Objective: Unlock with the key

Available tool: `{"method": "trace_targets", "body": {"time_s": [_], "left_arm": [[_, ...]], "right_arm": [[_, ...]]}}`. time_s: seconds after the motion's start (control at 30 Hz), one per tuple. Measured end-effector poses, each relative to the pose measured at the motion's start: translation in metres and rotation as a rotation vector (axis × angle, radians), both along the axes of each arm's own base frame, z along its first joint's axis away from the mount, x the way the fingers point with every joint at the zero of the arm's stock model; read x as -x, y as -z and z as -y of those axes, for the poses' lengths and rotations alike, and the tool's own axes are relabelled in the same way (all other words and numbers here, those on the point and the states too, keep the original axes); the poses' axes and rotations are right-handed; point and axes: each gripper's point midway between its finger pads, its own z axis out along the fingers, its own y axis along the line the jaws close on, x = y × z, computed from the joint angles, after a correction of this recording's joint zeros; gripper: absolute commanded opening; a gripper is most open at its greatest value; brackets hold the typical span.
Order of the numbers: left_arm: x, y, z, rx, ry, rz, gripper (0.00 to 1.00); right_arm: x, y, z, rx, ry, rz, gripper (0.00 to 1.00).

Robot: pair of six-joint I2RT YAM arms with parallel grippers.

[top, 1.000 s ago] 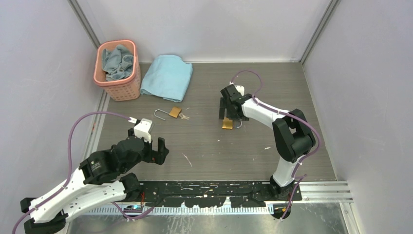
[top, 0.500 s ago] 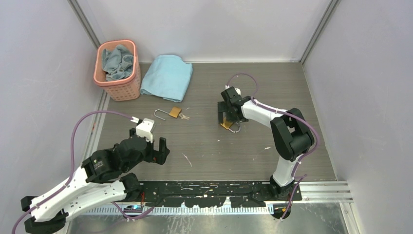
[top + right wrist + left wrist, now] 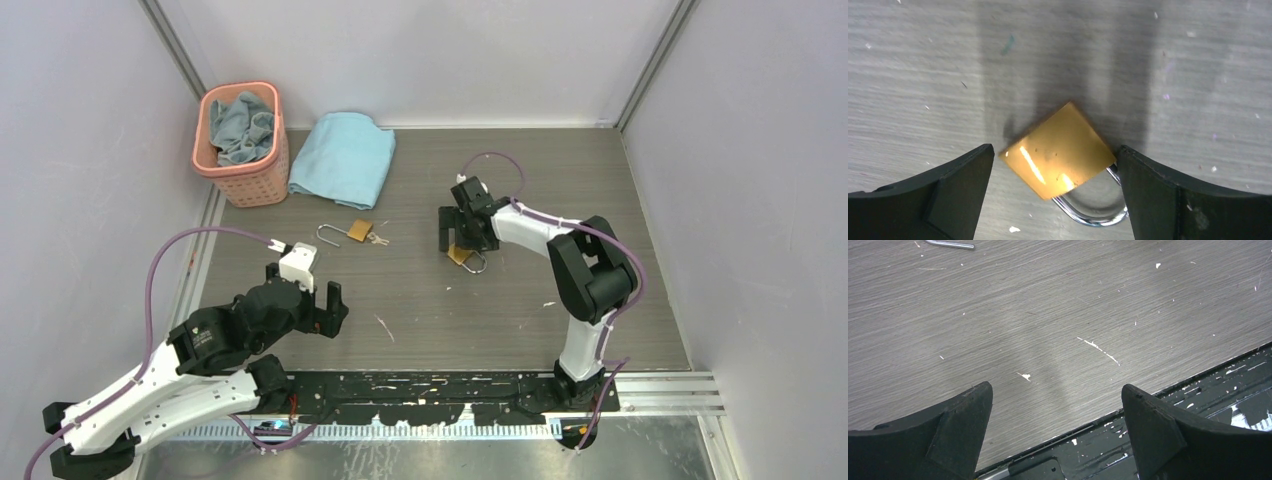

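A brass padlock (image 3: 459, 254) with a shut steel shackle (image 3: 1093, 212) lies flat on the table. My right gripper (image 3: 458, 243) hangs low over it, open. In the right wrist view the padlock (image 3: 1058, 150) lies askew between the two fingers (image 3: 1173, 195), and its corner and shackle touch the right one. A second brass padlock (image 3: 360, 231) with an open shackle and a key (image 3: 378, 239) in it lies to the left. My left gripper (image 3: 305, 285) is open and empty above the near left of the table, and in its wrist view (image 3: 1055, 386) only bare table shows between the fingers.
A pink basket (image 3: 242, 172) holding a cloth stands at the back left. A folded blue towel (image 3: 345, 155) lies beside it. A black rail (image 3: 440, 385) runs along the table's near edge and shows in the left wrist view (image 3: 1198, 390). Walls close in both sides.
My right gripper has shifted a little left and the padlock under it has slid and turned, its shackle now pointing toward the near right. The left arm has barely moved.
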Motion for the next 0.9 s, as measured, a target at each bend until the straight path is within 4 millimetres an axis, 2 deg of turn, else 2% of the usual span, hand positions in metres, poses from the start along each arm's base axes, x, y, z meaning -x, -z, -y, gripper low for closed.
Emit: {"method": "trace_targets", "body": {"time_s": [0.13, 0.4, 0.9], "left_arm": [[0.000, 0.000, 0.000, 0.000, -0.001, 0.001, 1.00], [0.000, 0.000, 0.000, 0.000, -0.002, 0.002, 1.00], [0.000, 0.000, 0.000, 0.000, -0.002, 0.002, 1.00]], "right_arm": [[-0.019, -0.003, -0.015, -0.031, -0.010, 0.015, 0.97], [-0.040, -0.007, -0.041, -0.096, -0.040, 0.015, 0.97], [-0.025, -0.012, -0.067, -0.213, -0.122, -0.033, 0.94]]}}
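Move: The locked padlock lies flat almost directly under the right hand, between its open fingertips: level left to right, about 1 cm back and 2 cm below. The keys are roughly 17 cm to that hand's left and 3 cm ahead, and the opened padlock is some 20 cm left and 5 cm ahead, both on the table. From the left hand the locked padlock is about 19 cm ahead, 22 cm right and 18 cm down. Sweep the right gripper, wide open and low over the table, forward and left by about 4 cm each way, with its right finger at the shackle-end corner of the locked padlock to swing the shackle round. Then carry on left some 3 cm while easing back slightly and rising about 1 cm overall, rolling the hand so its left side lifts around 10 degrees. ##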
